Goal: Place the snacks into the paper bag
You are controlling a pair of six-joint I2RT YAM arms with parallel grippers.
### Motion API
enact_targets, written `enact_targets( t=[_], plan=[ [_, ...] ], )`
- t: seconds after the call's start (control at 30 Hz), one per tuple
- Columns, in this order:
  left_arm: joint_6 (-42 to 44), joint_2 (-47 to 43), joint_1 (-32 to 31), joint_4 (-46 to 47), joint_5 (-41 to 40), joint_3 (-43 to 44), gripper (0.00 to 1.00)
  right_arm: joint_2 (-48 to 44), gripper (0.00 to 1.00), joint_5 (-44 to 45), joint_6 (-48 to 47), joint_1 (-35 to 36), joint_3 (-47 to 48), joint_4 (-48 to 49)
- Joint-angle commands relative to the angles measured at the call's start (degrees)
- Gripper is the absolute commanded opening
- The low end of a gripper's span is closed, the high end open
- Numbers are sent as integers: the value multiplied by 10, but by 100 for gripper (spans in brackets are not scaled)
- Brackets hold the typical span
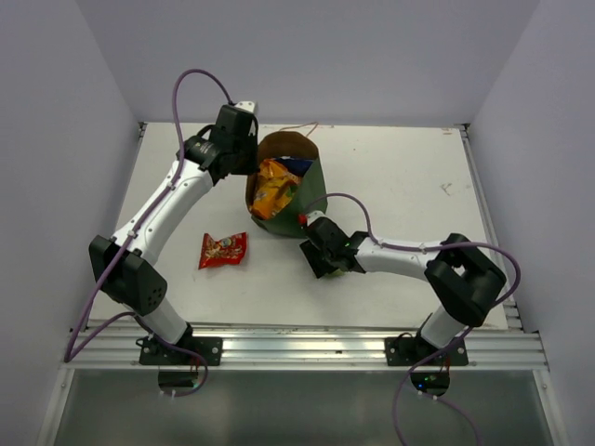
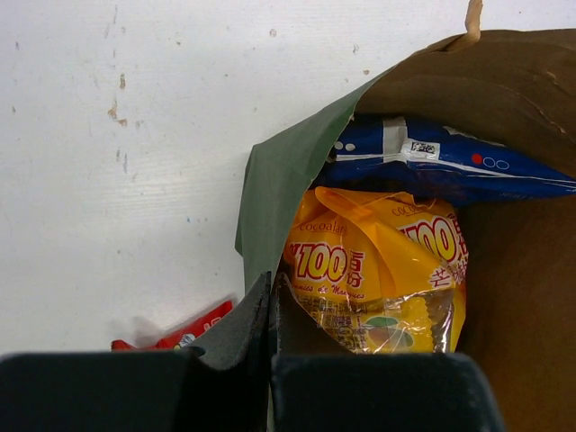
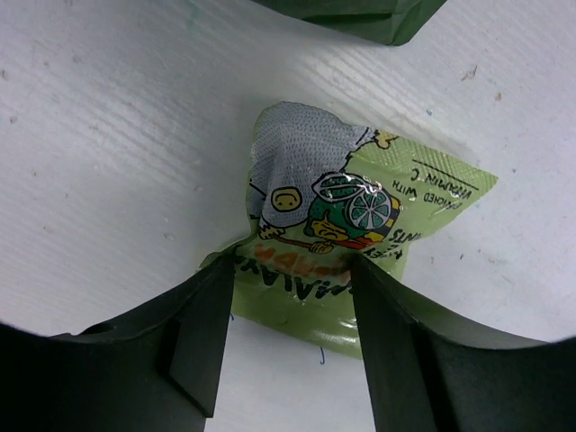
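The dark green paper bag [image 1: 308, 198] stands upright at the table's middle, its mouth open. Inside it lie an orange packet [image 2: 378, 261] and a blue bag [image 2: 432, 162]. My left gripper [image 2: 272, 283] is shut on the bag's green rim [image 2: 288, 171], at its left side [image 1: 251, 167]. A small red packet [image 1: 223, 250] lies flat on the table, left of the bag. In front of the bag, my right gripper [image 3: 290, 270] is low over a small green packet [image 3: 342, 207]. Both its fingers are still apart and closing over the packet, and the packet is not yet squeezed between them.
A thin tan cord handle [image 2: 472, 18] sticks up from the bag's far rim. The bag's bottom corner [image 3: 360, 13] is just beyond the green packet. Grey walls close the white table [image 1: 409, 177] on three sides.
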Motion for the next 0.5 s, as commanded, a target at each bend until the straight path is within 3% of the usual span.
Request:
enact_targets(
  t=[0.0, 0.17, 0.23, 0.37, 0.47],
  plan=[
    [-6, -37, 0, 20, -16, 31, 0, 26, 56, 2, -9, -4, -8, 35],
    [-7, -36, 0, 24, -13, 29, 0, 29, 31, 6, -11, -6, -7, 30],
    [-7, -36, 0, 24, -10, 28, 0, 21, 30, 14, -11, -6, -4, 20],
    [-7, -36, 0, 31, -3, 22, 0, -10, 3, 33, -3, -6, -5, -9],
    [-7, -34, 0, 34, 2, 21, 0, -47, 0, 74, 8, -6, 3, -57]
  ],
)
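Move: The green snack lies right under the right hand's still-open fingers, its middle about 2 cm ahead and 1 cm below. The paper bag's middle stands roughly 17 cm ahead of that hand, 9 cm to its left and 9 cm higher; the red snack is some 25 cm to its left and 5 cm ahead. From the left hand the green snack lies about 13 cm back, 17 cm to the right and 24 cm below. Low over the table, the right hand closes its fingers from a bit over half open to under a third, pinching the green snack's wrapper between the fingertips while it creeps about 1 cm forward. With the fingers nearly settled it starts to shift about 1 cm to its right, hardly rising, while the left hand stays in place, shut on the paper bag's left rim and still holding it. ##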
